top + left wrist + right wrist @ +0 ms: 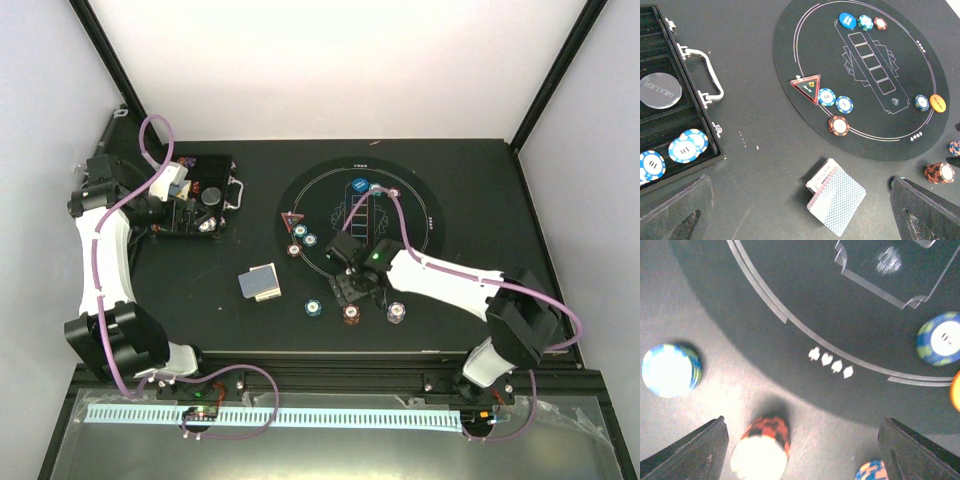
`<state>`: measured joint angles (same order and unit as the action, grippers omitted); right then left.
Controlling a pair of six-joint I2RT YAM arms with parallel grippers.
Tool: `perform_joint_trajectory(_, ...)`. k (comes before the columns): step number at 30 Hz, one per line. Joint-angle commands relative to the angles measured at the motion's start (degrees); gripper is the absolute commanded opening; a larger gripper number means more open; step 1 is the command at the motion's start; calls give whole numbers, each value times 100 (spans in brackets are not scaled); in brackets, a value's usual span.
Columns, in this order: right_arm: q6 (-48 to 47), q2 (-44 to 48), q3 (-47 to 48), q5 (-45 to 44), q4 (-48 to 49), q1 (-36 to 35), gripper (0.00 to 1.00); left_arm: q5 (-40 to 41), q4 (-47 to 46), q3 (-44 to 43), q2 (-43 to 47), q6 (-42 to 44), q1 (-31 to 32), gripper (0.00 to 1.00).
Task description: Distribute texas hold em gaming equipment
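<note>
My right gripper (804, 419) hangs open just off the mat's near edge (352, 288). A red-brown chip stack (762, 450) stands free between its fingers, close to the left one. A teal stack (671, 370) sits to its left and a blue-orange chip (872, 471) by the right finger. The deck of blue-backed cards (837, 200) lies on the table, leaning on a small box. My left gripper (800, 179) is open and empty, high above the table near the case (195, 195). On the mat (865, 75) lie several chips, a blue button (847, 20) and an orange button (937, 103).
The black case (670, 115) lies open with its metal handle (710, 75) toward the mat; inside are a silver dealer disc (661, 90) and blue-white chips (687, 145). A red-edged triangle (807, 86) sits on the mat's left rim. White walls enclose the table.
</note>
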<state>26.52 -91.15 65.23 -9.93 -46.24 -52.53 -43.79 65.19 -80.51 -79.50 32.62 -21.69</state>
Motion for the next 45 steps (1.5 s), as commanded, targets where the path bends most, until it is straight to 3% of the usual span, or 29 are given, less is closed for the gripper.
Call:
perform_joint_trajectory(1, 421, 276, -424, 287, 78, -397, 85, -210, 126, -109, 120, 104, -37, 99)
perform_joint_trajectory(11, 270, 114, -827, 889, 354, -748, 84, -185, 156, -175, 148, 86, -37, 99)
perform_joint_trajectory(23, 232, -242, -893, 612, 409, -745, 73, -180, 174, -233, 138, 77, -37, 99)
perform_joint_trajectory(41, 234, -196, -750, 252, 227, -745, 27, -115, 192, -296, 124, 95, -37, 99)
perform_joint_trajectory(45, 182, -17, -580, 60, 3, -653, 24, -126, 196, -316, 121, 86, -37, 99)
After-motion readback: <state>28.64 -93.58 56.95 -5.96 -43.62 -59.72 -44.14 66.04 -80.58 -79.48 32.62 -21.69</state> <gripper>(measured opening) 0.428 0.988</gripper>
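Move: The red chip stack is about 7 cm back from the right hand, hardly 1 cm to its left and some 6 cm below. At much the same depth, the blue chip stack stands about 12 cm to the left of the red one and 2 cm farther out; the blue-and-orange stack stands 14 cm to its right, level with it. From the idle, open left hand, the red stack lies roughly 37 cm to the right, 15 cm back and 23 cm lower. The right hand comes back towards its base by about 7 cm and sinks some 5 cm in the same sweep, its open fingers tipping about 10 degrees nearer to upright and turning slightly counter-clockwise, then drops the last 2 cm straight down so that they straddle the red chip stack. There it stays low while the fingers close from nearly wide to about half open and pinch the stack from both sides, the hand easing just under 1 cm forward again without lifting. ##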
